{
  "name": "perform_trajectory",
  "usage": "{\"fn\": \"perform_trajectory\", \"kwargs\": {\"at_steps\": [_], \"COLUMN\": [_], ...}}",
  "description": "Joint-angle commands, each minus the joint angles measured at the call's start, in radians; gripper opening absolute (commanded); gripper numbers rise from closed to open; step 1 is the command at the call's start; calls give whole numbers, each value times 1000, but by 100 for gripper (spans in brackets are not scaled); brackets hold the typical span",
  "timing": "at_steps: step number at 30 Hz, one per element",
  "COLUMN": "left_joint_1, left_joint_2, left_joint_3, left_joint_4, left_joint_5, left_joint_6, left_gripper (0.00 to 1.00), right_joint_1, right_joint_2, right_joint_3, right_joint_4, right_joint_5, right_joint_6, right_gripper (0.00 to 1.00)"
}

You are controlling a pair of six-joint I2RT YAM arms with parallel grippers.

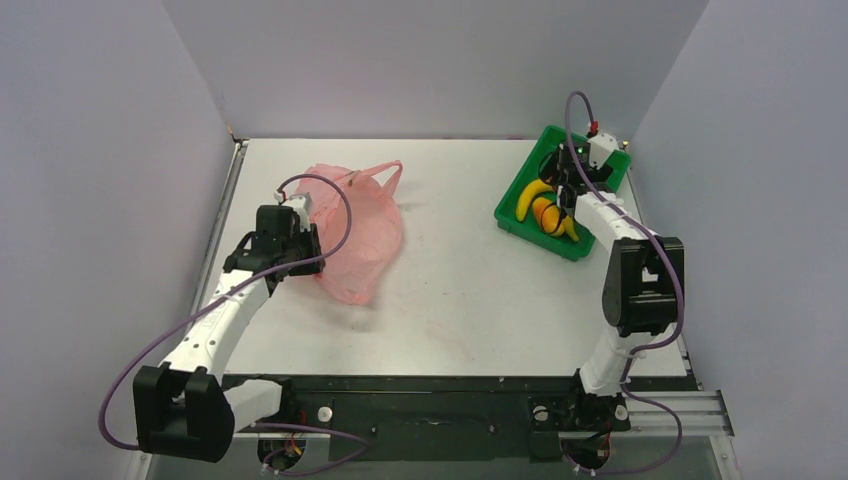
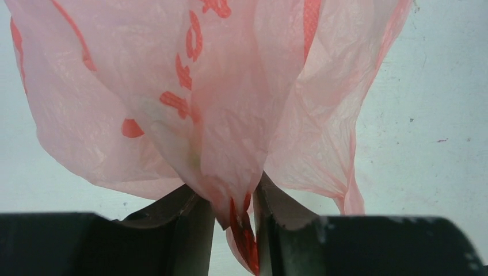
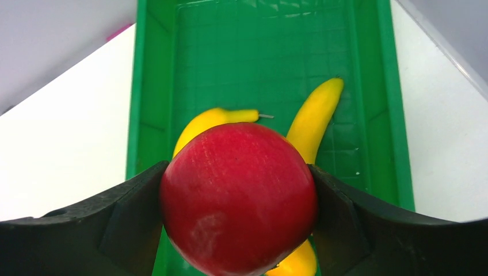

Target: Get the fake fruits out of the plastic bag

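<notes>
The pink plastic bag lies crumpled on the left of the table. My left gripper is at its left edge. In the left wrist view a red-printed fold of the plastic bag hangs between the jaws of the left gripper, which stand slightly apart, with table showing in the gap. My right gripper is shut on a round red fake fruit above the green tray. Two yellow bananas lie in the tray beneath it. From above, the right gripper hangs over the tray, beside a banana and an orange piece.
The green tray sits at the table's far right, close to the right wall. Grey walls enclose the table on three sides. Bare white tabletop lies between the bag and the tray.
</notes>
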Motion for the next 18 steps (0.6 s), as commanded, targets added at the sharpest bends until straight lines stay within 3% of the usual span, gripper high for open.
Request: {"fn": "perform_trajectory", "kwargs": {"at_steps": [1,4,11,18], "left_joint_1": [6,7,9,6], "left_joint_2": [-68,-104,-269,-446], "left_joint_3": [-6,-14,-52,-107], "left_joint_4": [60,73,134,216], "left_joint_5": [20,30,47,39], "left_joint_6": [19,23,45,56], "left_gripper": [28,36,48,51], "right_joint_1": [-33,-37,-58,-67], "right_joint_2": [57,104,228,375], "right_joint_3": [114,169,296,524], "right_joint_4": [-53,-75,-106,-180], "right_joint_5": [30,43,65,65], "right_joint_6": [-33,-50,-67,-54], "right_gripper": [8,12,32,39]}}
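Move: The left fingers have only just begun to part and are still at a pinched corner of the plastic bag, whose middle lies about 11 cm ahead, 5 cm right and 8 cm below. The right hand holds the red fruit above the green tray; the free far part is some 13 cm ahead, 4 cm right, 12 cm down. About 10 cm below it are one banana 6 cm ahead and 5 left, another 2 ahead and 4 right, and the mango 1 ahead, 2 left. The left hand lets go of the bag's corner, its fingers going on opening to about half, and climbs away with gathering speed, some 8 cm up with a slight draw back while the fingers swing up by about 20 degrees. The right hand keeps its grip on the red fruit and carries it forward, right and down, about 8 cm in all, over the tray towards the empty far end. ##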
